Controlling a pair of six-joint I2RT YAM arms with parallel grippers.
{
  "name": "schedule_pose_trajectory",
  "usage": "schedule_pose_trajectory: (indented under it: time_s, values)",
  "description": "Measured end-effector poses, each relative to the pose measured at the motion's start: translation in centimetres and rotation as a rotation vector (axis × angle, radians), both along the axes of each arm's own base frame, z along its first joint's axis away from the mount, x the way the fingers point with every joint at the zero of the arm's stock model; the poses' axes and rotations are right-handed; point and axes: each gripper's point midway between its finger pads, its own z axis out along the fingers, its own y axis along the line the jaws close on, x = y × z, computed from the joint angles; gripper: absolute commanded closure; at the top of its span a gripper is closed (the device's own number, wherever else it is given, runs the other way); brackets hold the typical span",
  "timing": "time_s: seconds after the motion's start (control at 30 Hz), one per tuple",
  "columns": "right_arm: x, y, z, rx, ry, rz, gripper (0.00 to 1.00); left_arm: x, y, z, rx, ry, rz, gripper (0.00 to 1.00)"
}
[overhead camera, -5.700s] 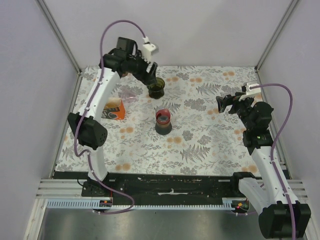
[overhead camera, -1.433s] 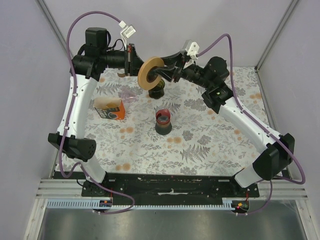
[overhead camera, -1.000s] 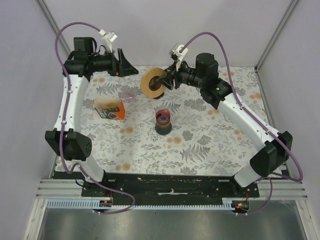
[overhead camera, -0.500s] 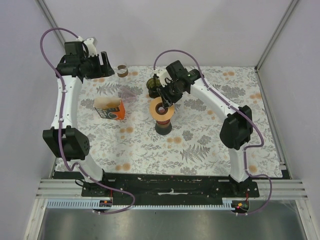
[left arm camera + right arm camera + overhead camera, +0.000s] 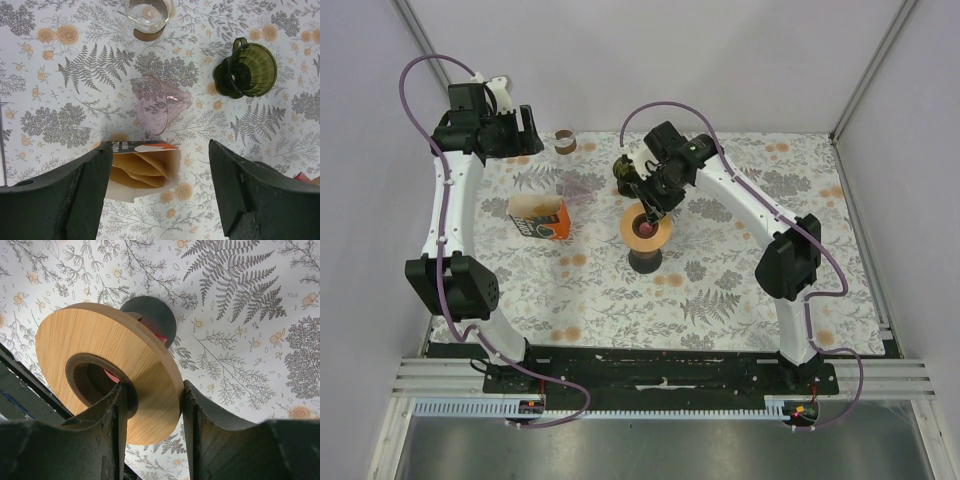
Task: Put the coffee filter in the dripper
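Brown coffee filters (image 5: pixel 137 167) stick out of an open orange box (image 5: pixel 540 217) on the table's left. A clear pink dripper (image 5: pixel 160 102) lies on its side just behind the box, and a green dripper (image 5: pixel 247 70) stands to its right. My left gripper (image 5: pixel 160 147) hangs open, high above the box, with nothing in it (image 5: pixel 520 128). My right gripper (image 5: pixel 152 405) is shut on the rim of a wooden ring (image 5: pixel 105 355), one finger through the hole. The ring (image 5: pixel 646 226) is tilted over a dark cup (image 5: pixel 645 260) with a red inside.
A small glass jar with a brown band (image 5: pixel 147 17) stands at the back edge (image 5: pixel 564 142). The green dripper (image 5: pixel 625 172) sits just behind my right gripper (image 5: pixel 652 198). Grey walls and metal posts close in the flowered table (image 5: pixel 740 290).
The right gripper carried the wooden ring from between the two grippers down to the dark cup and has sunk a little lower. The left arm drew back to the back left and stays there.
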Motion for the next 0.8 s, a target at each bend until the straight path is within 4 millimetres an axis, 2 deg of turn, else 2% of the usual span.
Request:
schedule_pose_trajectory:
  time_s: [0.17,0.23,0.4,0.63,0.8]
  values:
    - [0.0,0.3,0.3,0.011,0.001,0.007,0.97,0.0,0.2,-0.1,0.016,-0.001,-0.001,0.18]
    - [-0.2,0.4,-0.3,0.004,0.019,0.011,0.91,0.0,0.2,-0.1,0.018,-0.001,-0.002,0.18]
    - [-0.3,0.7,-2.4,-0.018,0.069,0.008,0.59,0.0,0.2,-0.1,0.021,-0.001,-0.005,0.18]
    - [-0.2,1.1,-2.1,-0.017,0.056,0.01,0.23,-0.1,0.3,-0.1,0.028,0.001,-0.008,0.17]
    - [0.1,1.5,-1.2,-0.002,0.029,0.017,0.12,0.0,0.7,-0.2,0.043,0.0,0.0,0.14]
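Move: The right hand pinches the wooden ring by its far right part; the ring's middle is 3 cm back and 2 cm left of the fingers. The red-rimmed jar it is meant for stands upright right under the ring, its middle about 9 cm below the hand. The green mug is some 14 cm ahead and 6 cm left, the filter box roughly 5 cm ahead and 25 cm left. From the idle left hand the jar lies about 14 cm back, 23 cm right and 21 cm lower. Still pinching the wooden ring, the right hand lowers it about 2.5 cm onto the mouth of the red-rimmed jar, tipping slightly. The fingers then open from half to wide and let go of the wood, while the hand eases up about a centimetre and drifts some 1.5 cm left overall, staying over the jar. ##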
